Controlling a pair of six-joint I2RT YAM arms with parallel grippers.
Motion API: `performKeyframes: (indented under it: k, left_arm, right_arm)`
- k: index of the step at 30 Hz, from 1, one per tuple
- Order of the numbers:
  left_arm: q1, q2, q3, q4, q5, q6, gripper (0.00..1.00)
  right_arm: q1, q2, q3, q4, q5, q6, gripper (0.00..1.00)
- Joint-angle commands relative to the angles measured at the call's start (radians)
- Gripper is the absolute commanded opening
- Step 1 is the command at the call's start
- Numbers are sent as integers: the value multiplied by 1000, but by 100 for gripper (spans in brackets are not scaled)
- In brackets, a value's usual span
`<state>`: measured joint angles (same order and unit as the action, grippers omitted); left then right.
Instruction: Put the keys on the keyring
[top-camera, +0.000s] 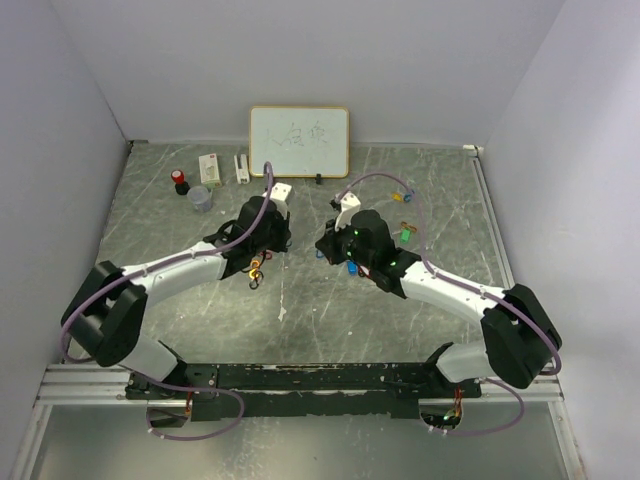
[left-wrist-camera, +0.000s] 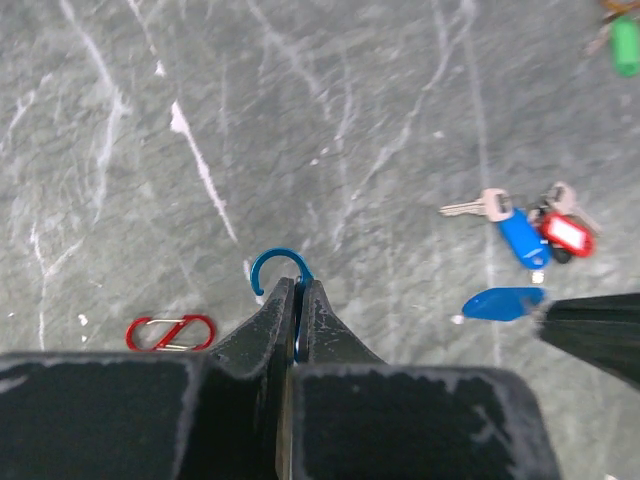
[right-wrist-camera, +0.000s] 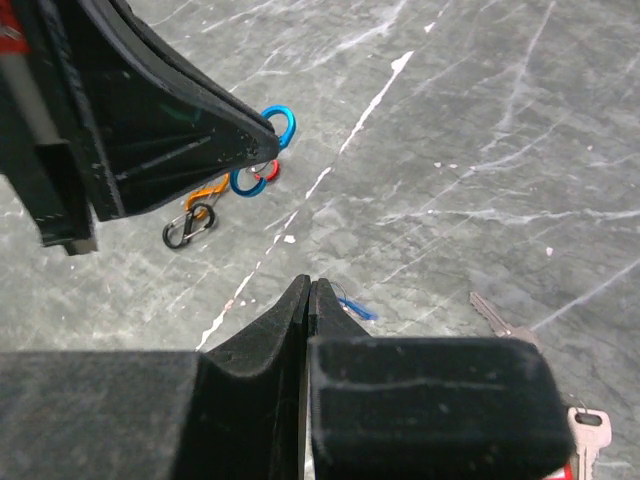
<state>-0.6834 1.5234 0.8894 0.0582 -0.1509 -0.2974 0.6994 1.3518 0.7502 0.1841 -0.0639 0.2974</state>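
Note:
My left gripper (left-wrist-camera: 297, 285) is shut on a blue carabiner-shaped keyring (left-wrist-camera: 279, 268), whose open hook sticks out past the fingertips above the table. In the right wrist view the same keyring (right-wrist-camera: 279, 127) shows at the left gripper's tip. My right gripper (right-wrist-camera: 308, 285) is shut on a blue key tag (right-wrist-camera: 357, 309) by its thin wire loop. From the left wrist the tag (left-wrist-camera: 503, 302) hangs a short way right of the keyring. Blue and red tagged keys (left-wrist-camera: 541, 228) lie in a bunch on the table behind it. A green tag (left-wrist-camera: 626, 45) lies farther off.
A red clip (left-wrist-camera: 170, 332) lies left of the left gripper, and orange and black clips (right-wrist-camera: 190, 224) lie beneath it. A whiteboard (top-camera: 299, 141), a grey cup (top-camera: 200, 197), a red item (top-camera: 180, 180) and small white boxes (top-camera: 210, 165) stand along the back.

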Motion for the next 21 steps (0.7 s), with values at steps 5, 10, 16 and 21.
performKeyframes:
  k: [5, 10, 16, 21]
  left_arm:
    - [-2, -114, -3, 42, 150, -23, 7]
    - [-3, -132, -13, 60, 212, -20, 7]
    - [-3, -130, -12, 64, 248, -23, 7]
    - [-3, -129, -14, 72, 260, -25, 7]
  right_arm:
    - [-6, 3, 1, 83, -101, -40, 0]
    - [-5, 12, 3, 105, -126, -35, 0]
    - [-5, 16, 18, 118, -143, -27, 0]
    - [-5, 29, 33, 117, -153, -29, 0]
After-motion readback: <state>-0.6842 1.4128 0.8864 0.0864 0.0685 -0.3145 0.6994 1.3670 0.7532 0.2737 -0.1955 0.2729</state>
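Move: The left hand holds a blue carabiner; the blue key tag in the right fingers is some 8 cm to its right, 4 cm back and 2 cm higher. From the right hand that carabiner lies about 8 cm left, 4 cm ahead and 3 cm lower. On the table, 10 cm below the left hand, the other keys lie 16 cm right and 1 cm ahead of it, the red carabiner 6 cm left and 6 cm ahead. Up about 5 cm goes the left hand, easing off near the end, while it also shifts right and back some 3 cm each, carrying its blue carabiner towards the key tag and swinging clockwise about 10 degrees. The right hand brings the tag some 2 cm left towards it, rising slightly and turning a little counter-clockwise. Both grips stay shut. ##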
